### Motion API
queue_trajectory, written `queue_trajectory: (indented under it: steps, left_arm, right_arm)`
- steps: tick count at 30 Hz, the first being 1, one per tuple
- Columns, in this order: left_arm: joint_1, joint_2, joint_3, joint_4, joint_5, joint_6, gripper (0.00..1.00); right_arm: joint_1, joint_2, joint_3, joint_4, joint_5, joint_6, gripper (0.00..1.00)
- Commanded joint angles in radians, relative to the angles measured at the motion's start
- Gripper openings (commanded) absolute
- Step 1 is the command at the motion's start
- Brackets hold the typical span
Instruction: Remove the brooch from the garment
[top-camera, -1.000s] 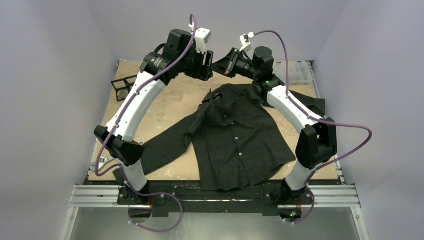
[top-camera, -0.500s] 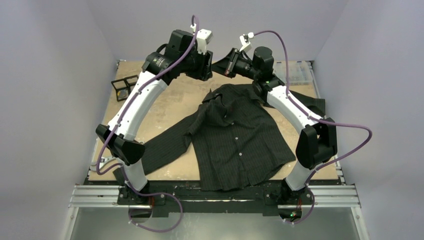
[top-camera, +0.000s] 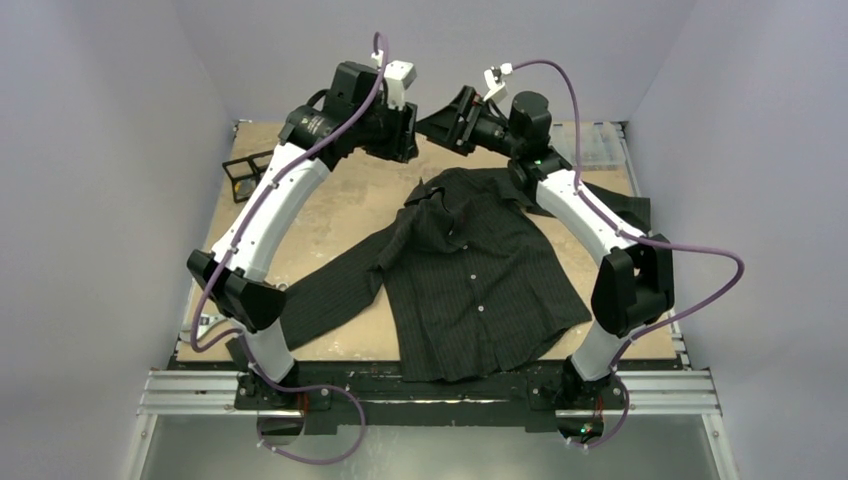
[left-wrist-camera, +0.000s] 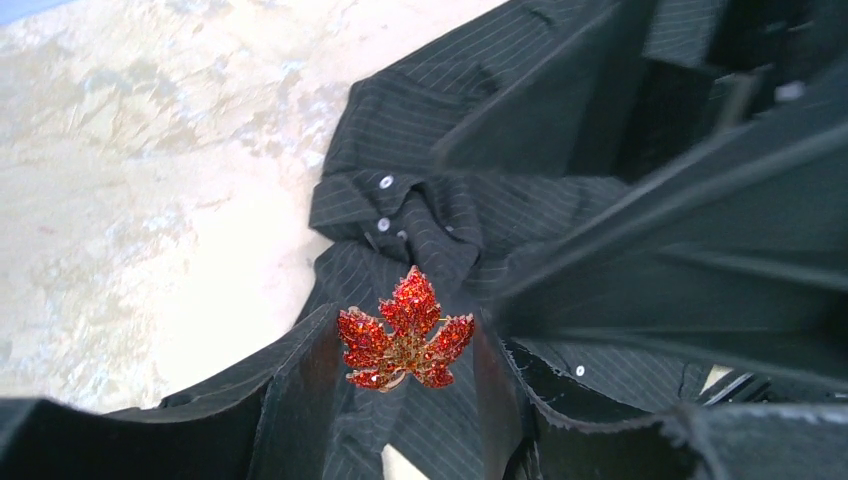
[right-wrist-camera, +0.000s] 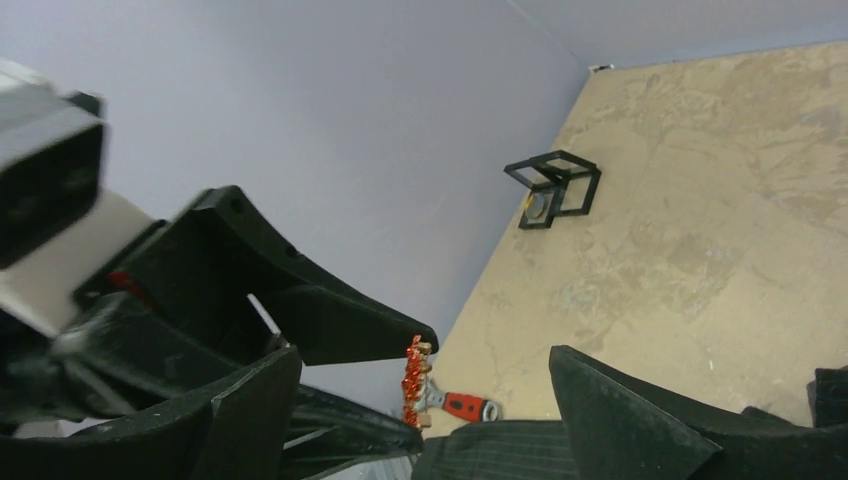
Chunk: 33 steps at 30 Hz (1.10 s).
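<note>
The brooch (left-wrist-camera: 405, 332), a red jewelled maple leaf, hangs in the air pinched by its side lobes between the two black fingers of my left gripper (left-wrist-camera: 403, 350). From the right wrist it shows edge-on, the brooch (right-wrist-camera: 414, 378) held at the left fingertips. My right gripper (right-wrist-camera: 425, 360) faces it with its jaws spread wide and nothing between them. Both grippers meet high over the table's far side: left gripper (top-camera: 408, 128), right gripper (top-camera: 436, 120). The garment (top-camera: 470, 270), a black pinstriped shirt with white buttons, lies flat below; its collar (left-wrist-camera: 400, 215) is under the brooch.
A black wire cube frame (top-camera: 245, 172) stands at the far left of the table. A clear plastic box (top-camera: 600, 145) sits at the far right. A red-handled tool (right-wrist-camera: 465, 406) lies by the table's edge. One sleeve (top-camera: 325, 290) stretches left.
My right gripper has sprung open and let go of the brooch, backing off slightly. My left gripper has narrowed onto the brooch.
</note>
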Motion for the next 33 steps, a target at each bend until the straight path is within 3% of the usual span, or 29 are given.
queue_trajectory:
  steps: [1, 9, 15, 22, 33]
  left_arm:
    - [0.088, -0.081, -0.1, 0.02, 0.017, -0.059, 0.35]
    - [0.397, -0.242, -0.484, 0.164, -0.001, -0.108, 0.33]
    - [0.593, -0.164, -0.564, 0.208, -0.085, -0.069, 0.29]
    - [0.703, 0.073, -0.393, 0.211, -0.098, -0.011, 0.29]
    - [0.733, 0.395, -0.088, 0.15, -0.168, 0.074, 0.28]
  right_arm:
    - [-0.047, -0.003, 0.078, 0.038, 0.0, -0.019, 0.99]
    - [-0.128, 0.004, 0.108, -0.043, -0.048, -0.118, 0.99]
    - [-0.141, 0.003, 0.086, -0.078, -0.074, -0.151, 0.99]
    - [-0.155, 0.024, 0.081, -0.082, -0.092, -0.151, 0.99]
    - [-0.172, 0.068, 0.115, -0.09, -0.102, -0.146, 0.99]
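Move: The brooch is already pinched in the left fingers. The empty tray of the open black cases, where it is being taken, lies about 36 cm to this hand's left, 18 cm ahead and 31 cm below. The badge in the neighbouring tray sits some 43 cm left and 16 cm ahead, equally low; the shirt collar is 12 cm ahead and 3 cm right. From the empty right hand, the empty tray is roughly 40 cm left, 16 cm ahead and 33 cm down. Swinging fast to the left, about 35 cm, and sinking some 22 cm on the way, the left hand carries the pinched brooch towards the empty tray, reaching forward mainly late on while it turns counter-clockwise and tips its fingers steeper down. The right hand, fingers already open, backs off rightward and a little forward, then dips slightly. ##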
